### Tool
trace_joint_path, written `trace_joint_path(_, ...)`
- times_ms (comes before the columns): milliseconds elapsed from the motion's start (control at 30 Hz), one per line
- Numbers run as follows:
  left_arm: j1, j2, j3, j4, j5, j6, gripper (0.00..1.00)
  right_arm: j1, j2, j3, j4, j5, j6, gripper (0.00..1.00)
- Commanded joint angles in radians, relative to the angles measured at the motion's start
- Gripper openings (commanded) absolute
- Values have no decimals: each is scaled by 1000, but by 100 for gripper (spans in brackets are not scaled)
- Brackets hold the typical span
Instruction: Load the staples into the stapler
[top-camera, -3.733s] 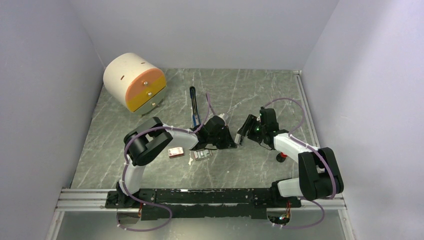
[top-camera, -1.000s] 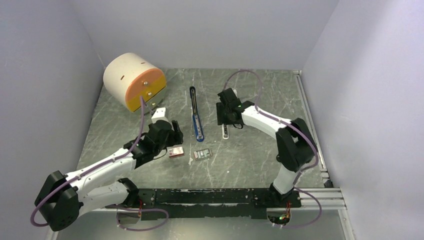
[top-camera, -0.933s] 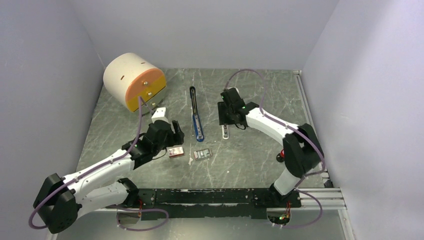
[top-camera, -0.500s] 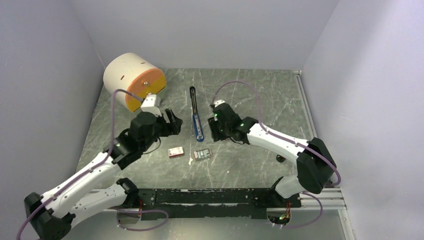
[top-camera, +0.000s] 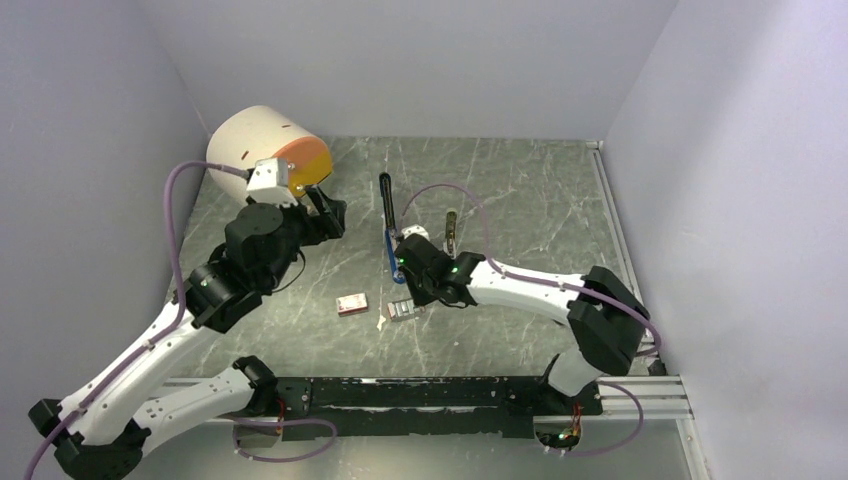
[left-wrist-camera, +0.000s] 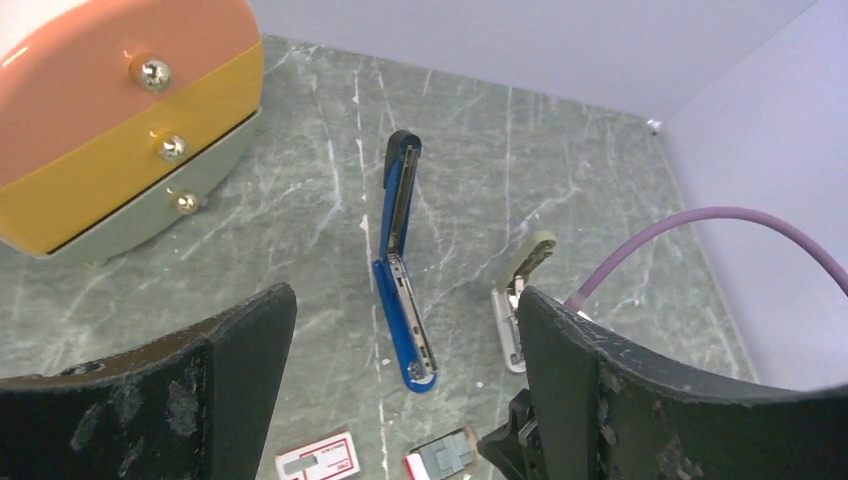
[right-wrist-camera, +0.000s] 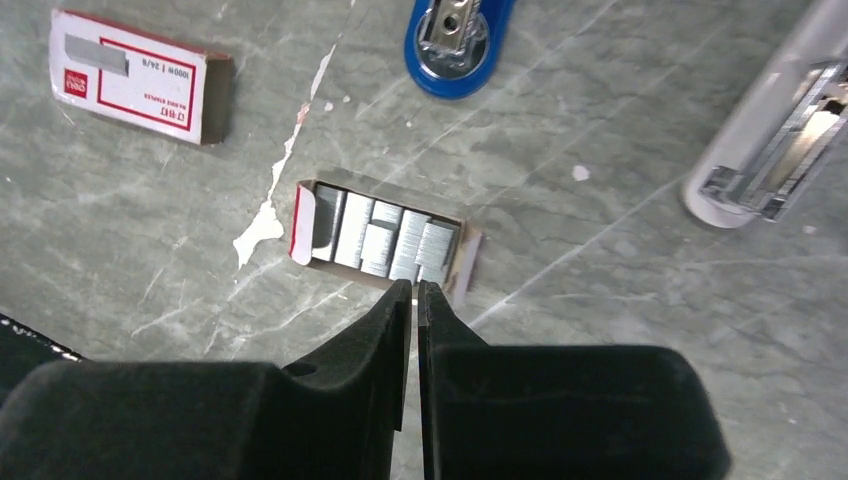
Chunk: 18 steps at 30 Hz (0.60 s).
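The blue stapler (left-wrist-camera: 402, 268) lies opened flat on the table, metal channel up; it also shows in the top view (top-camera: 387, 205) and its near end in the right wrist view (right-wrist-camera: 458, 32). The staples (right-wrist-camera: 382, 240) are silvery strips in an open cardboard tray (top-camera: 403, 309), which also shows in the left wrist view (left-wrist-camera: 446, 457). The pink-red and white box sleeve (right-wrist-camera: 138, 88) lies to their left (top-camera: 351, 304). My right gripper (right-wrist-camera: 414, 290) is shut and empty, its tips just above the tray's near edge (top-camera: 408, 292). My left gripper (left-wrist-camera: 405, 296) is open and empty, held high (top-camera: 328, 212) near the drawer unit.
A round cream, orange and yellow drawer unit (top-camera: 262, 150) stands at the back left (left-wrist-camera: 110, 120). A pale beige stapler (top-camera: 451, 232) lies open to the right of the blue one (left-wrist-camera: 520, 308) (right-wrist-camera: 775, 150). Grey walls enclose the table.
My right gripper left the beige stapler and came near-left to the staples tray. My left arm rose and drew back from the box sleeve toward the drawer unit.
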Motion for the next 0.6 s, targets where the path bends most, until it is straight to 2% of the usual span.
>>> trace_joint_path(0,5,51,85,-89,-17,94,86,27,60,4,28,-2,43,13)
trace_joint_path(167,5,54,58,-136,-71,118,86,27,119,47,3,77,84,22)
trace_joint_path(567,4,52,-5,-118,-110,112,86,27,172,75,-28,80,108,38)
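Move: The staple tray lies almost under my right hand, about 7 cm down, some 2 cm to its left and 1 cm ahead. The blue stapler's base is about 12 cm ahead and 5 cm left; the small open stapler is as far ahead but 7 cm right. The box sleeve lies about 12 cm left and 2 cm ahead. From my left hand the tray is some 32 cm below, 4 cm back and 7 cm right. I lower my right hand nearly straight down, about 4.5 cm, onto the right-hand part of the open staple tray, slowing towards the end. On the way I spread its nearly shut fingers to roughly a third open. Well above the table, my empty left hand sinks about 3.5 cm with its fingers wide open, its left side rolling up some 10 degrees. ##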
